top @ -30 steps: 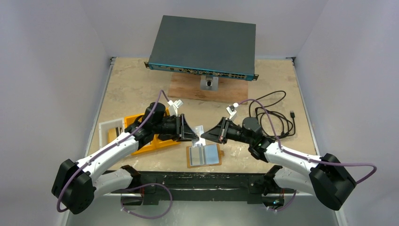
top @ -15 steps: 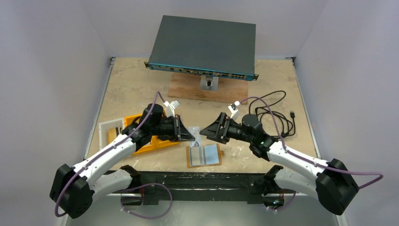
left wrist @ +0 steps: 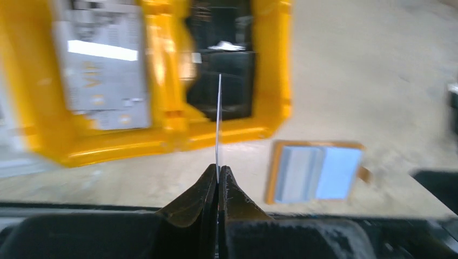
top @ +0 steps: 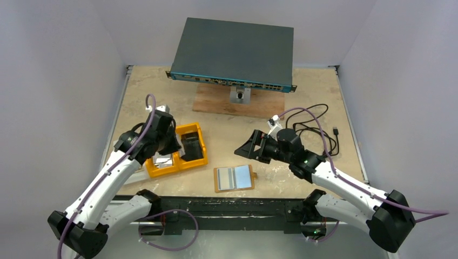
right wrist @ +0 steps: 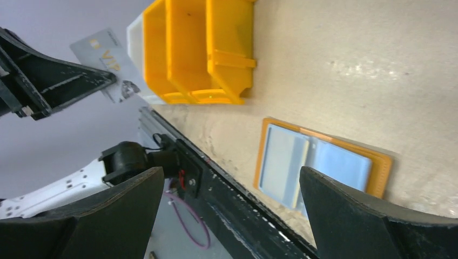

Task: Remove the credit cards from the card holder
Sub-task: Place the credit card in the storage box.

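The card holder [top: 234,178] lies open and flat on the table near the front edge, tan-rimmed, with pale grey-blue panels showing inside; it also shows in the wrist views [left wrist: 318,172] [right wrist: 318,167]. My left gripper [left wrist: 219,170] is shut on a thin grey credit card [left wrist: 219,118], seen edge-on here and with its face showing in the right wrist view [right wrist: 102,56]. It hovers over the yellow tray [top: 189,165]. Another grey card [left wrist: 102,75] lies in the tray's left compartment. My right gripper [right wrist: 231,171] stands open and empty, above and just right of the card holder.
A dark network switch [top: 232,54] sits on a wooden block [top: 216,103] at the back. A coiled black cable [top: 316,132] lies at the right. A white bin [right wrist: 135,32] adjoins the yellow tray [right wrist: 227,59]. The table's front rail runs just below the card holder.
The grippers met over the middle with a card between them. The right gripper opened and let go; the left arm swung left with the card to above the yellow tray.
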`<action>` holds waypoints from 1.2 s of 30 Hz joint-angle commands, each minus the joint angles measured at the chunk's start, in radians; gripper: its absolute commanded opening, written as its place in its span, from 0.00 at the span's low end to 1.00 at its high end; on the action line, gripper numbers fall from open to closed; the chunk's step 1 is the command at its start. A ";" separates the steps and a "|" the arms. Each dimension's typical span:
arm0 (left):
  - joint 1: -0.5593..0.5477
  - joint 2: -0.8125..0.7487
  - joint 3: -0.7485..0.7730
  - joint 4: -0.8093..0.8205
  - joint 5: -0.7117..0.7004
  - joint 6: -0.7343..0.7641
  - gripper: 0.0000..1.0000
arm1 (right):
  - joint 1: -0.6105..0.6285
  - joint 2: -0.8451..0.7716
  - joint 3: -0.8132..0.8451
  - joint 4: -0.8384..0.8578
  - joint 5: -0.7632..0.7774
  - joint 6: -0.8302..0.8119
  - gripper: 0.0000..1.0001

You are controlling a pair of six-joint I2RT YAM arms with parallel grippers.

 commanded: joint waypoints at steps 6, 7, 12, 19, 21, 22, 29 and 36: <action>0.085 0.176 0.039 -0.281 -0.523 0.030 0.00 | -0.001 -0.015 0.066 -0.104 0.086 -0.111 0.99; 0.098 0.194 0.031 -0.265 -0.528 0.036 0.00 | 0.001 -0.017 0.065 -0.104 0.087 -0.113 0.99; 0.146 0.301 0.020 -0.183 -0.517 0.071 0.00 | 0.001 -0.027 0.059 -0.106 0.089 -0.118 0.99; 0.177 0.439 0.027 -0.131 -0.462 0.099 0.00 | 0.000 -0.052 0.051 -0.120 0.110 -0.120 0.99; 0.182 0.458 0.028 -0.124 -0.441 0.106 0.00 | 0.001 -0.056 0.046 -0.118 0.110 -0.120 0.99; 0.185 0.462 0.029 -0.120 -0.433 0.107 0.02 | 0.000 -0.057 0.043 -0.115 0.108 -0.119 0.99; 0.204 0.431 0.029 -0.102 -0.391 0.130 0.30 | 0.001 -0.055 0.036 -0.119 0.095 -0.121 0.99; 0.204 0.346 0.024 -0.088 -0.302 0.155 0.42 | 0.001 -0.019 0.059 -0.135 0.112 -0.141 0.99</action>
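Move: My left hand has a card pinched upright and is bound for the silver-card pile in the yellow box's left compartment, about 10 cm to the left, 2 cm ahead and 15 cm below. The dark cards in the box's right compartment lie some 4 cm ahead, with the white tray about 21 cm to the left, 1 cm ahead. The card holder is about 17 cm to the right, 6 cm back. From my right hand the pile lies about 29 cm left, 3 cm ahead. I carry on sweeping my left hand about 12 cm left from over the dark cards to the silver-card compartment, sinking as it goes and then almost straight down, nearly 9 cm in all, while the wrist rolls left side up some 35 degrees and the fingers tip towards vertical. There I open the fingers to roughly a third, let the card go and begin to rise slightly. ##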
